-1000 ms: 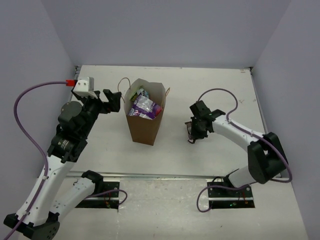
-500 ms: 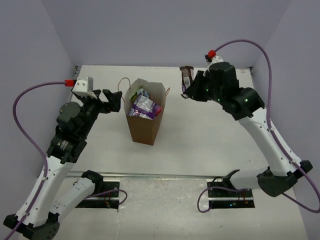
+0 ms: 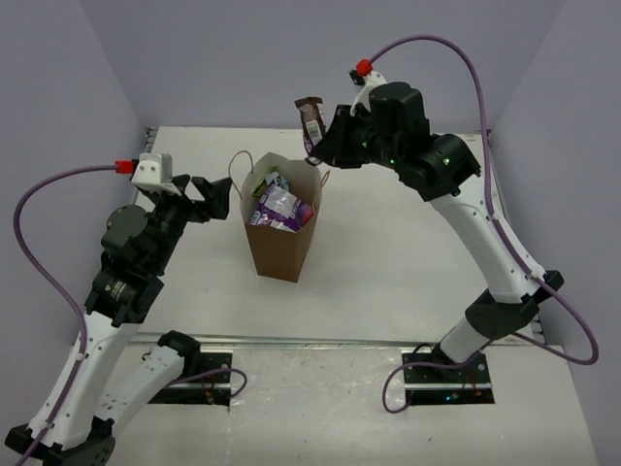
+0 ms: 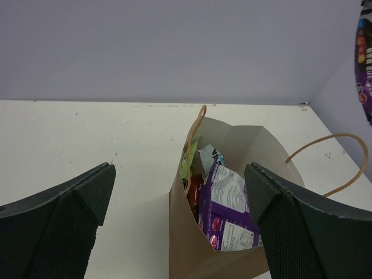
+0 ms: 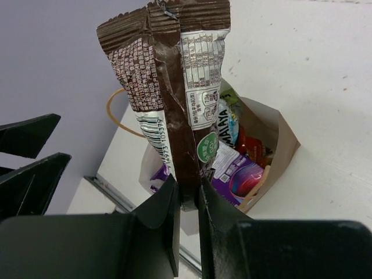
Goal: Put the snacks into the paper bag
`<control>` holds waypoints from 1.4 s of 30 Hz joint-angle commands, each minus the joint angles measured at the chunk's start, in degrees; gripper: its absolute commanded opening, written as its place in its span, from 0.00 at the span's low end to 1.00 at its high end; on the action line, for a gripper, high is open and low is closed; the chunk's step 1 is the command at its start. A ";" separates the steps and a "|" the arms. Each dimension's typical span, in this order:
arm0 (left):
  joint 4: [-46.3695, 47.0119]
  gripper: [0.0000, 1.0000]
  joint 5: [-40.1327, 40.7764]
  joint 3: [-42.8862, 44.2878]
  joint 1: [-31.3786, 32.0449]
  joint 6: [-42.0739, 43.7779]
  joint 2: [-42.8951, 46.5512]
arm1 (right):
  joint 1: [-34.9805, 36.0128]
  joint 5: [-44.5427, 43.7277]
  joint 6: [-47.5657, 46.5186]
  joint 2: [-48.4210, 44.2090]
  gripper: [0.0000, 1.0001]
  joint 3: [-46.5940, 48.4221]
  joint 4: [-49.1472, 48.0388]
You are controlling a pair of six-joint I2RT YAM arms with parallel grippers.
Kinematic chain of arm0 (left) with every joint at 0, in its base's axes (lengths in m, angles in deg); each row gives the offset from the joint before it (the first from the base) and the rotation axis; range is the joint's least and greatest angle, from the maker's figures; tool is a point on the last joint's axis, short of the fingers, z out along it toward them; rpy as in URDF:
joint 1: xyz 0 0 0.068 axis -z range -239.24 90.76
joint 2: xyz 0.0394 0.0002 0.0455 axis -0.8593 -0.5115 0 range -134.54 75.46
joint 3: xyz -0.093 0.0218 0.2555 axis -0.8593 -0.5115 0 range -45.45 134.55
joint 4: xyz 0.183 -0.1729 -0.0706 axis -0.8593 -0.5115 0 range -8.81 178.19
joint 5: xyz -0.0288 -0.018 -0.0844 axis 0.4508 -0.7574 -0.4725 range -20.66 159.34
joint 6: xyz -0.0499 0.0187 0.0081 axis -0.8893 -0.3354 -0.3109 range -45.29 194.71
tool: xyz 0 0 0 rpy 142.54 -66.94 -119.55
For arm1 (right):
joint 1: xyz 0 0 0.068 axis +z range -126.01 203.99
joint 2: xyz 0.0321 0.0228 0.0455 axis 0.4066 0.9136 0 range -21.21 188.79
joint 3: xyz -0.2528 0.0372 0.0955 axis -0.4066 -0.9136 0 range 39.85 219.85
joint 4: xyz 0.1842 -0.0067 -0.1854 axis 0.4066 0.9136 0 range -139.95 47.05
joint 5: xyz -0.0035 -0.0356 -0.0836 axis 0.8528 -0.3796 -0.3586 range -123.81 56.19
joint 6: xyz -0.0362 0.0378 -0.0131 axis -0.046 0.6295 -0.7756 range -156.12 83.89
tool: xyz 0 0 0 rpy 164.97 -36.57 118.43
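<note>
The paper bag point(image 3: 279, 250) stands upright and open at mid-table. Inside it lie several snacks, with a purple packet point(image 3: 281, 206) on top. My right gripper point(image 3: 318, 146) is shut on the lower end of a brown snack packet point(image 3: 310, 118), which it holds upright above the bag's far right rim. The right wrist view shows that packet point(image 5: 174, 87) pinched between the fingers, with the bag point(image 5: 282, 136) and purple packet point(image 5: 241, 174) below. My left gripper point(image 3: 219, 197) is open beside the bag's left side, touching nothing. From the left wrist, the bag point(image 4: 192, 244) shows between the fingers.
The bag's two loop handles point(image 3: 239, 163) stick up at its rim. Grey walls close the table on the left, back and right. A metal rail point(image 3: 320, 342) runs along the near edge by the arm bases.
My right arm has lifted the brown packet off the table right of the bag and swung it up and left to above the bag's rim. The left arm has barely shifted.
</note>
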 commanded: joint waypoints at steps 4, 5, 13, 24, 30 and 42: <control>1.78 1.00 1.26 0.56 0.24 0.41 0.81 | 1.06 10.28 0.26 3.33 0.09 3.95 -5.80; 1.77 1.00 1.35 0.65 0.24 0.50 0.81 | 1.06 12.13 0.35 3.94 0.18 4.13 -5.98; 1.42 1.00 1.52 0.65 0.24 0.67 1.42 | 1.06 14.53 0.61 6.07 0.99 8.09 -5.53; 2.48 1.00 1.26 -1.20 0.24 0.41 2.82 | 0.97 -0.05 -0.62 -3.25 0.99 2.30 -5.19; 3.00 1.00 0.39 -1.11 0.24 1.11 2.04 | 0.97 -8.85 3.77 -10.20 0.99 -6.22 -5.63; 3.36 1.00 -2.52 -0.76 0.24 -1.17 1.51 | 0.18 -23.01 10.37 -22.50 0.99 -20.38 -5.54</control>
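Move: The right hand, pinching the brown snack, has the mouth of the paper bag about 7 cm to its left, roughly 1 cm back and some 18 cm below. Inside the bag, the purple pack lies about 7 cm left, 2 cm back and 23 cm below the hand; the green pack is about 9 cm left, 2 cm ahead and 22 cm below. From the left hand, the bag's mouth is some 5 cm ahead, 11 cm right and 14 cm below. Leftward over the paper bag's mouth, the right hand carries the brown snack about 5 cm, staying high and swinging the wrist a little counter-clockwise, and opens the fingers wide on the way to let go of it. It then draws off empty to the right, some 14 cm, rising slightly at first and easing back, while the wrist turns clockwise about 30 degrees. ##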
